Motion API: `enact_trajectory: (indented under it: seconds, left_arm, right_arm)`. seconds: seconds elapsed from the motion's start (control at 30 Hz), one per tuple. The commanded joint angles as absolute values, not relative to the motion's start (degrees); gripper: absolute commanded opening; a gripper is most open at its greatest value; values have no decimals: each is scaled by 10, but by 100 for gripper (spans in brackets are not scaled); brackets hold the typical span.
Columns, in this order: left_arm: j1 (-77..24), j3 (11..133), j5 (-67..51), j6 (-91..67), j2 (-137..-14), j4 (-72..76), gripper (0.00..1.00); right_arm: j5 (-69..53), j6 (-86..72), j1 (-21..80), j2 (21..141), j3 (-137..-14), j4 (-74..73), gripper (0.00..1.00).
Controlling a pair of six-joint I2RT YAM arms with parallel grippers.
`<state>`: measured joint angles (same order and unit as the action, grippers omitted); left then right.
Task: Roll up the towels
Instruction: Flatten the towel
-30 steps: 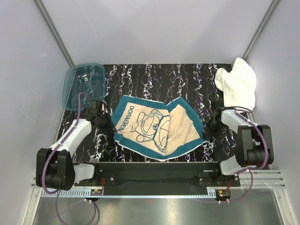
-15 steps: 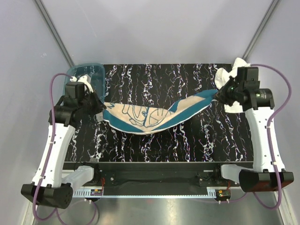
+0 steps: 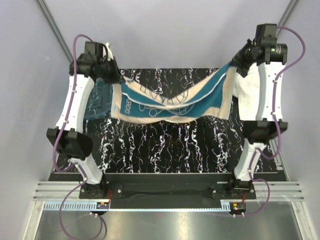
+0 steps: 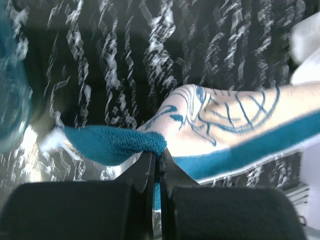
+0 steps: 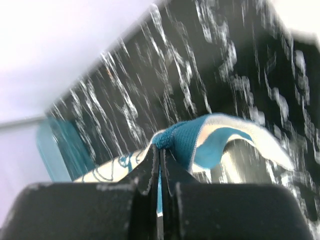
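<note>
The cream-tan towel with the teal border and print (image 3: 172, 102) hangs stretched in the air across the far half of the table, sagging in the middle. My left gripper (image 3: 116, 80) is shut on its left corner, and the teal hem bunches at the fingertips in the left wrist view (image 4: 159, 152). My right gripper (image 3: 236, 65) is shut on the right corner, with teal cloth pinched at its tips (image 5: 160, 147). The white terry towel (image 3: 245, 97) lies crumpled at the far right, partly hidden behind the right arm.
A translucent teal tub (image 3: 97, 102) stands at the far left, partly covered by the left arm and the hanging towel. The black marbled tabletop (image 3: 170, 150) lies below. Grey walls close in on both sides and at the back.
Both arms have risen and swung toward the far side, carrying the patterned towel's corners. The towel left the table and now hangs stretched between the grippers.
</note>
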<state>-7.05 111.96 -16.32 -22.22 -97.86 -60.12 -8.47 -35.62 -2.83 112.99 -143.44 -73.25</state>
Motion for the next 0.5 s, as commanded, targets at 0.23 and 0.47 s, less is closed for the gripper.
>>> enact_trajectory:
  seconds: [0.23,0.47]
  left_arm:
    - [-66,1112,-208,-198,-870,-552,0]
    - [-65,817,-231,-180,-760,-533,9]
  right_arm:
    - [-106,-321,-93,913,-1280,-672,0]
    - [-62,-315,-95,767,-866,-599,0]
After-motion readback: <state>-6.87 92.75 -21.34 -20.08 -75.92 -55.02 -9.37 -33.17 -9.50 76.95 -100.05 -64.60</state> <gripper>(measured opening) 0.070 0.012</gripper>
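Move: The Doraemon towel hangs by its corners in both shut grippers, swung back: its middle is about 20 cm to the right of the left hand, 8 back and 13 lower, and some 24 cm left of the right hand, 13 back and 17 lower. The blue basket is about 14 cm left of the left hand, 3 cm ahead and 25 below. The white towel lies 12 cm right of the right hand, about level with it and 31 below. The towel is flicked out in mid-air by its two held corners: both hands finish a short forward-and-up throw, the left rising about 7 cm, the right 4 while easing outward, then whip back towards the bases, the right some 15 cm, the left about 11, sinking at the end. The left wrist tips up roughly 10 degrees; both corners stay pinched, the left grip just starting to slacken. ##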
